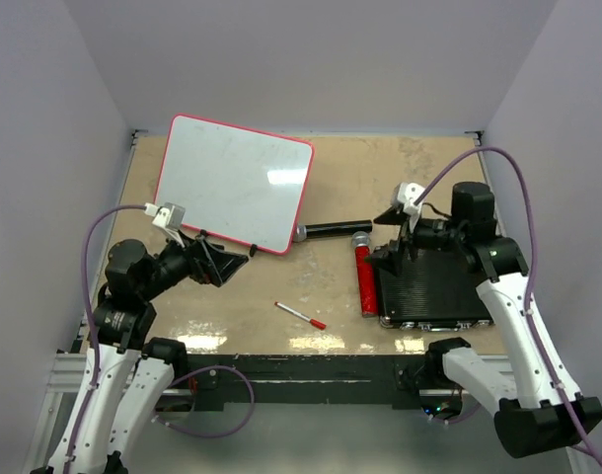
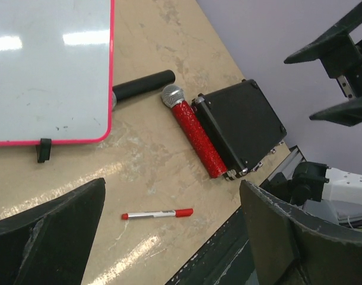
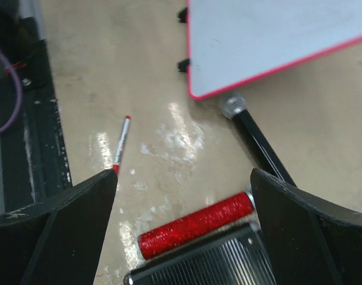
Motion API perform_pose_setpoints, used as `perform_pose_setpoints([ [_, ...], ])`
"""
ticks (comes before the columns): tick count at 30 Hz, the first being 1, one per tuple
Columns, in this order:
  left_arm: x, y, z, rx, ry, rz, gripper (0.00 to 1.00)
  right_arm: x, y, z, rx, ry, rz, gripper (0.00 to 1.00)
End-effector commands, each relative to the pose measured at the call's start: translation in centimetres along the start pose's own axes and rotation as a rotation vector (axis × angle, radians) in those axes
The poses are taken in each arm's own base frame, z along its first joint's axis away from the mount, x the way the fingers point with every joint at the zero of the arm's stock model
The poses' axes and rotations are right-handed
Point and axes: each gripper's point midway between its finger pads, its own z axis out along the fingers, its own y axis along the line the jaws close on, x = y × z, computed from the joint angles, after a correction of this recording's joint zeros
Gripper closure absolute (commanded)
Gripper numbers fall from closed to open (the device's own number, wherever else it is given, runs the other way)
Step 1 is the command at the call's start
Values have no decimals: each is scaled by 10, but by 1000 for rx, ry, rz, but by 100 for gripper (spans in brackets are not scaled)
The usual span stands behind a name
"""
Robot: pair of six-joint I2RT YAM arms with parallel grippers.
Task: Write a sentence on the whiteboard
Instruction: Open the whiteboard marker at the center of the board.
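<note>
The whiteboard (image 1: 234,183), glossy white with a thin red frame, lies tilted at the back left of the table; it also shows in the left wrist view (image 2: 44,71) and the right wrist view (image 3: 270,35). No sentence shows on it, only faint smudges. A red-capped marker (image 1: 301,316) lies loose near the front edge, seen too from each wrist (image 2: 157,214) (image 3: 121,139). My left gripper (image 1: 234,267) hovers open by the board's near corner, nothing between its fingers (image 2: 172,196). My right gripper (image 1: 382,237) is open and empty above the case's far left corner (image 3: 184,178).
A red glitter microphone (image 1: 363,278) lies against the left side of a black ribbed case (image 1: 429,291) at the front right. A black microphone (image 1: 333,229) rests beside the board's right corner. Purple walls enclose the table on three sides.
</note>
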Motion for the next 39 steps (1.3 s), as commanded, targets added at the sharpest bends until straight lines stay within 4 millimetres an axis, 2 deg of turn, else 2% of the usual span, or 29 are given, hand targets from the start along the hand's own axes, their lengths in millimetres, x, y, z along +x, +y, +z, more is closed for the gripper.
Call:
perform_pose_setpoints([
  [1,25,10,-1,-28,69,-56,0,6,57,17,-263,-25,-153,1],
  [3,32,15,2,-42,90,-76,0,15,70,26,-318,-5,-171,1],
  [5,41,23,7,-73,111,-102,0,25,71,35,-328,32,-203,1],
  [7,50,24,12,-81,142,-104,0,30,83,44,-368,53,-236,1],
  [8,54,31,17,-123,150,-115,0,37,88,48,-386,69,-239,1],
  [9,61,25,21,-105,175,-107,0,41,96,57,-405,88,-272,1],
  [11,75,37,31,-174,191,-116,0,52,102,69,-414,116,-302,1],
  [12,85,31,35,-162,211,-97,0,61,110,76,-429,150,-334,1],
  [13,97,38,38,-194,229,-98,0,67,112,80,-430,169,-357,1],
  [14,100,47,40,-243,218,-105,0,72,114,84,-433,181,-372,1],
  [15,104,47,42,-244,214,-110,0,79,127,89,-471,200,-396,2],
  [16,110,53,43,-260,218,-122,0,84,127,93,-458,221,-419,1],
  [17,108,56,44,-278,194,-141,0,91,133,99,-471,231,-433,1],
  [18,109,60,43,-296,186,-146,0,96,149,102,-510,238,-467,1],
  [20,108,75,37,-388,157,-170,0,109,152,116,-481,280,-490,1],
  [21,105,79,34,-424,140,-181,0,112,159,122,-486,285,-507,1],
  [22,101,89,29,-495,103,-208,0,123,155,131,-448,329,-491,1],
  [23,104,95,22,-541,112,-218,0,125,156,138,-438,325,-496,2],
  [24,101,97,20,-565,98,-227,0,130,162,143,-444,341,-503,3],
  [26,101,106,12,-632,73,-266,0,144,159,154,-411,390,-507,6],
  [32,96,112,-1,-687,21,-302,0,167,152,169,-366,473,-485,16],
  [39,85,107,-5,-670,-22,-300,0,196,143,172,-333,585,-474,25],
])
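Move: The marker lies some 8 cm back and 18 cm to the left of the right hand, about 28 cm below it. From the marker, the red microphone lies roughly 15 cm to the right and 10 cm farther out; the black microphone is about 7 cm to the right and 21 cm farther out. From the left hand the marker is about level fore and aft, some 15 cm to the right and 28 cm down. Swing the right gripper down about 24 cm and left some 15 cm, drawing back as well and easing slightly forward at the end, to just above the marker; tip the fingers steeply down-left and narrow them by about a quarter, not yet touching. Meanwhile sink the left gripper about 15 cm, dipping right and then back left, open, fingers turning counter-clockwise and tipping down. ##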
